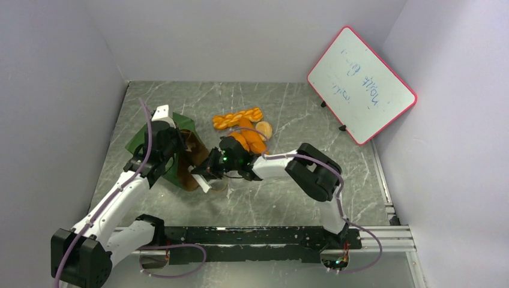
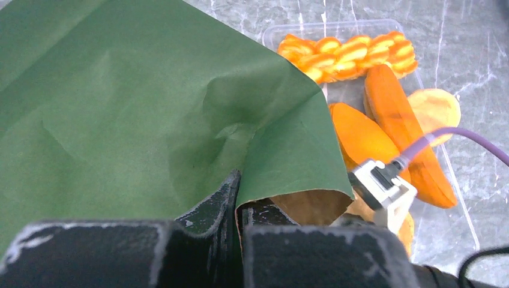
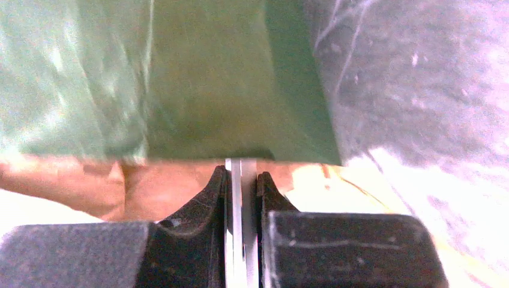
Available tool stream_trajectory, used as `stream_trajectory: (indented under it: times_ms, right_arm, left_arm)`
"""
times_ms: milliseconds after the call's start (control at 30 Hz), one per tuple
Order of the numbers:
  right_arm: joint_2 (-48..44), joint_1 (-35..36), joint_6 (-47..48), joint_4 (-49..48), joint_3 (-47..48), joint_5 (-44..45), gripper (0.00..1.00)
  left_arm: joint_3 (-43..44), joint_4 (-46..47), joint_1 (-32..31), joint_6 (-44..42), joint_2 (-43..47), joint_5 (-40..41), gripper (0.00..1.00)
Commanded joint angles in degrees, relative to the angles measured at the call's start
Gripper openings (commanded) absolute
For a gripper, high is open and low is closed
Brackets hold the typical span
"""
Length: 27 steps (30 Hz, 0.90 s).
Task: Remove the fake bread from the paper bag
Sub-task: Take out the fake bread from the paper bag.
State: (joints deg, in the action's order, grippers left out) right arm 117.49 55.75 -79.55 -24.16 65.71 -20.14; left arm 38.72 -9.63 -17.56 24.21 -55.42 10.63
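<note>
The dark green paper bag [image 1: 182,125] lies tilted at the left of the table, its brown mouth facing right. My left gripper [image 2: 240,193] is shut on the bag's [image 2: 150,108] edge by the mouth. My right gripper [image 3: 241,175] is shut on metal tongs [image 3: 239,240], squeezed flat and reaching into the brown opening [image 3: 168,183]; what their tips touch is hidden. In the top view the right gripper [image 1: 208,170] sits at the bag's mouth. Fake bread lies outside the bag: a braided loaf [image 1: 238,117], oval rolls [image 1: 252,140] and a pale bun [image 1: 265,129].
The breads rest in a clear plastic tray [image 2: 457,201] just right of the bag. A red-framed whiteboard [image 1: 362,84] leans at the back right. Grey walls close in the marble table on three sides.
</note>
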Motion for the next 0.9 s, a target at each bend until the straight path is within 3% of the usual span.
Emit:
stream_trajectory:
  times_ms: [0, 500, 867]
  right_arm:
    - [-6.16, -1.68, 1.27, 0.79, -5.85, 3.63, 0.00]
    - [-19.12, -3.00, 3.88, -1.95, -18.22, 2.96, 0.00]
    - [-34.88, -2.83, 5.44, 2.12, -27.06, 4.71, 0.00]
  left_arm:
    - [2.49, -2.03, 1.00, -0.65, -1.44, 4.33, 0.07]
    - [4.35, -2.33, 1.67, -0.15, -5.06, 8.61, 0.07]
    - [9.11, -2.28, 2.12, 0.10, -9.75, 12.42, 0.07]
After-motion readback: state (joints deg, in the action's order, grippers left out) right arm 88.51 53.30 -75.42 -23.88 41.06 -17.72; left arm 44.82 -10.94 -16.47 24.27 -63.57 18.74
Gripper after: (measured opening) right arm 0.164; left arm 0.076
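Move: The right hand grips the tongs at the bag's mouth; the fake bread at their tips lies inside the bag, about 8 cm ahead and 9 cm to the left, slightly lower. From this hand, the oval bread is some 14 cm ahead and 12 cm right, the braided bread roughly 22 cm ahead and 13 cm right, both about 6 cm lower. The left hand pinches the bag's rim; the bread inside is some 13 cm below, 1 cm back and 2 cm left. Keeping its grip on the tongs, the right hand draws them out of the bag, going some 10 cm to the right with a slight pull back and rising about 5 cm, mostly in the second half, as the tips bring the bread towards the mouth. The left hand still pinches the rim and shifts the bag the other way, about 3.5 cm forward and left, turning slightly counter-clockwise. ##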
